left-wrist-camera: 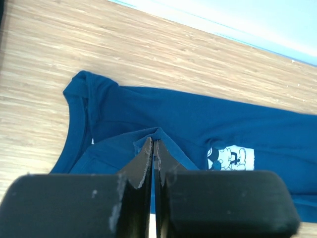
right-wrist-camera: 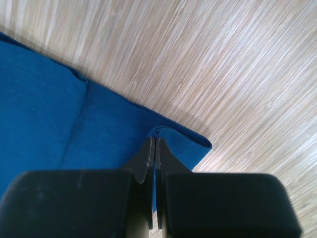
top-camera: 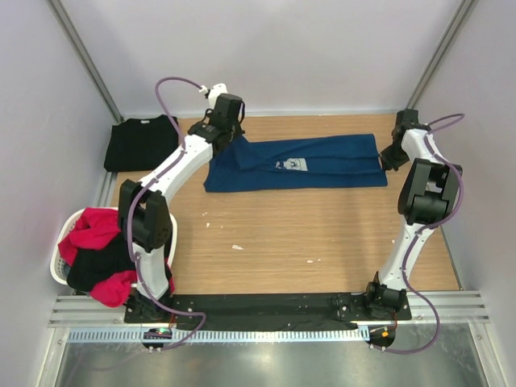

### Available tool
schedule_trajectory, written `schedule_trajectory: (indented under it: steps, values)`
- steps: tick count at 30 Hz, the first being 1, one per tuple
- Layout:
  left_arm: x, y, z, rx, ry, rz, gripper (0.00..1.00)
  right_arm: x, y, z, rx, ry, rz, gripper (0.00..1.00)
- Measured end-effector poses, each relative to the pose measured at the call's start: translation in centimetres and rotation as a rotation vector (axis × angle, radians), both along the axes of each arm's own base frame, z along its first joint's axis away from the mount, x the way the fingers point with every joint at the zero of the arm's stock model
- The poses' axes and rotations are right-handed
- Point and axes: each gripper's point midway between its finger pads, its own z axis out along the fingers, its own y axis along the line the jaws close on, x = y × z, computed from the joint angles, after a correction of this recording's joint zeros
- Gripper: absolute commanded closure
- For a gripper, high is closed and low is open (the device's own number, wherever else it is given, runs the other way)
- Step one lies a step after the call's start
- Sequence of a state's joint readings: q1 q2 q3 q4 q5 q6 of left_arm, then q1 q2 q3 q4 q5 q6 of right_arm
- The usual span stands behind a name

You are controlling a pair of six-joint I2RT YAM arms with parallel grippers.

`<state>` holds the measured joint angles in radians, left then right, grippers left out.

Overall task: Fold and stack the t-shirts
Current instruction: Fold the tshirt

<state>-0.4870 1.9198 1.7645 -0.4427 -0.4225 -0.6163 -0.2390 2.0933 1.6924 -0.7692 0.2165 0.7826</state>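
A navy blue t-shirt with a pale square mouse print lies folded lengthwise across the far half of the table. My left gripper is shut on a fold of its cloth near the collar; the print shows to the right of the fingers. My right gripper is shut on the shirt's hem corner at the right end. A folded black t-shirt lies at the far left. Red and black t-shirts fill a basket at the left.
The white laundry basket stands on the table's near left corner. Small white crumbs lie on the wooden table. Grey walls close in the far side and both flanks. A metal rail runs along the near edge.
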Motion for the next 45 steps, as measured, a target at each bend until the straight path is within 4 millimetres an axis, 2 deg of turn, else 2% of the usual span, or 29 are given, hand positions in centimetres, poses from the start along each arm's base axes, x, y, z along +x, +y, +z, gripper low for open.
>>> schedule_trajectory:
  steps: [3, 8, 14, 19, 30, 31, 32, 33, 34, 36, 37, 41, 43, 45]
  values:
    - [0.4, -0.2, -0.5, -0.003, 0.001, 0.003, 1.0, 0.0, 0.0, -0.7, 0.004, 0.015, 0.0, 0.99]
    - [1.0, -0.4, -2.6, 0.013, 0.03, 0.004, 1.0, 0.9, -0.1, -1.9, 0.01, 0.026, 0.002, 0.99]
    - [1.6, -0.4, -4.5, 0.026, 0.055, 0.009, 1.0, 2.1, -0.3, -2.4, 0.013, 0.018, 0.011, 0.99]
    - [2.6, -0.8, -5.0, 0.023, 0.048, 0.006, 1.0, 2.4, -0.3, -3.0, 0.016, 0.027, 0.017, 0.99]
    - [4.2, -1.3, -6.5, 0.036, 0.044, -0.003, 1.0, 2.6, -0.3, -2.9, 0.02, 0.031, 0.018, 0.98]
    - [4.4, -1.3, -6.8, 0.036, 0.045, -0.001, 0.95, 2.6, -0.3, -2.9, 0.021, 0.031, 0.019, 0.93]
    - [4.7, -1.3, -7.0, 0.034, 0.046, -0.002, 0.86, 2.7, -0.3, -2.9, 0.022, 0.032, 0.019, 0.87]
    - [4.9, -1.3, -7.1, 0.032, 0.045, -0.001, 0.74, 2.8, -0.3, -2.8, 0.023, 0.031, 0.019, 0.81]
    - [5.1, -1.3, -7.3, 0.03, 0.045, 0.0, 0.54, 3.0, -0.3, -2.8, 0.025, 0.028, 0.019, 0.7]
    - [5.4, -1.2, -7.6, 0.031, 0.051, -0.002, 0.38, 3.3, -0.3, -2.6, 0.028, 0.025, 0.024, 0.56]
    - [5.5, -1.0, -7.7, 0.028, 0.051, 0.004, 0.24, 3.6, -0.3, -2.5, 0.031, 0.02, 0.029, 0.45]
    - [5.9, -0.6, -6.6, 0.026, 0.046, 0.01, 0.06, 4.5, -0.2, -1.0, 0.038, -0.003, 0.05, 0.25]
    - [6.1, -0.4, -5.5, 0.019, 0.036, 0.016, 0.01, 5.1, -0.3, 0.2, 0.031, -0.03, 0.068, 0.19]
    - [6.1, 0.0, -4.0, -0.005, 0.03, 0.024, 0.0, 5.2, -0.3, 1.2, 0.024, -0.045, 0.077, 0.17]
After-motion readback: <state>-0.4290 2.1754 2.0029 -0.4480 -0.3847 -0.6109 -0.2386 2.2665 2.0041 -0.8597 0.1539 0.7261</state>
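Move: Both hands still pinch the t-shirt's upper layer. The left hand's laying place, at the far edge, is about 7 cm ahead and 16 below; the collar end lies 3 cm ahead and 11 left, the Mickey print 1 cm back and 16 right, both at about that depth. The right hand's place on the hem is some 4 cm ahead and 4 below, with the hem's far corner 13 ahead, 1 left and near corner 5 back, 2 right. Both hands lay the pinched layer down and let it go: the left sinks about 7.5 cm while easing some 5 cm forward to the shirt's far edge, opens wide above the cloth and starts back up. The right goes about 3 cm down and 3 forward along the hem, stays low briefly, then opens wide and slips free forward and up, with hardly any wrist turn in either hand. ##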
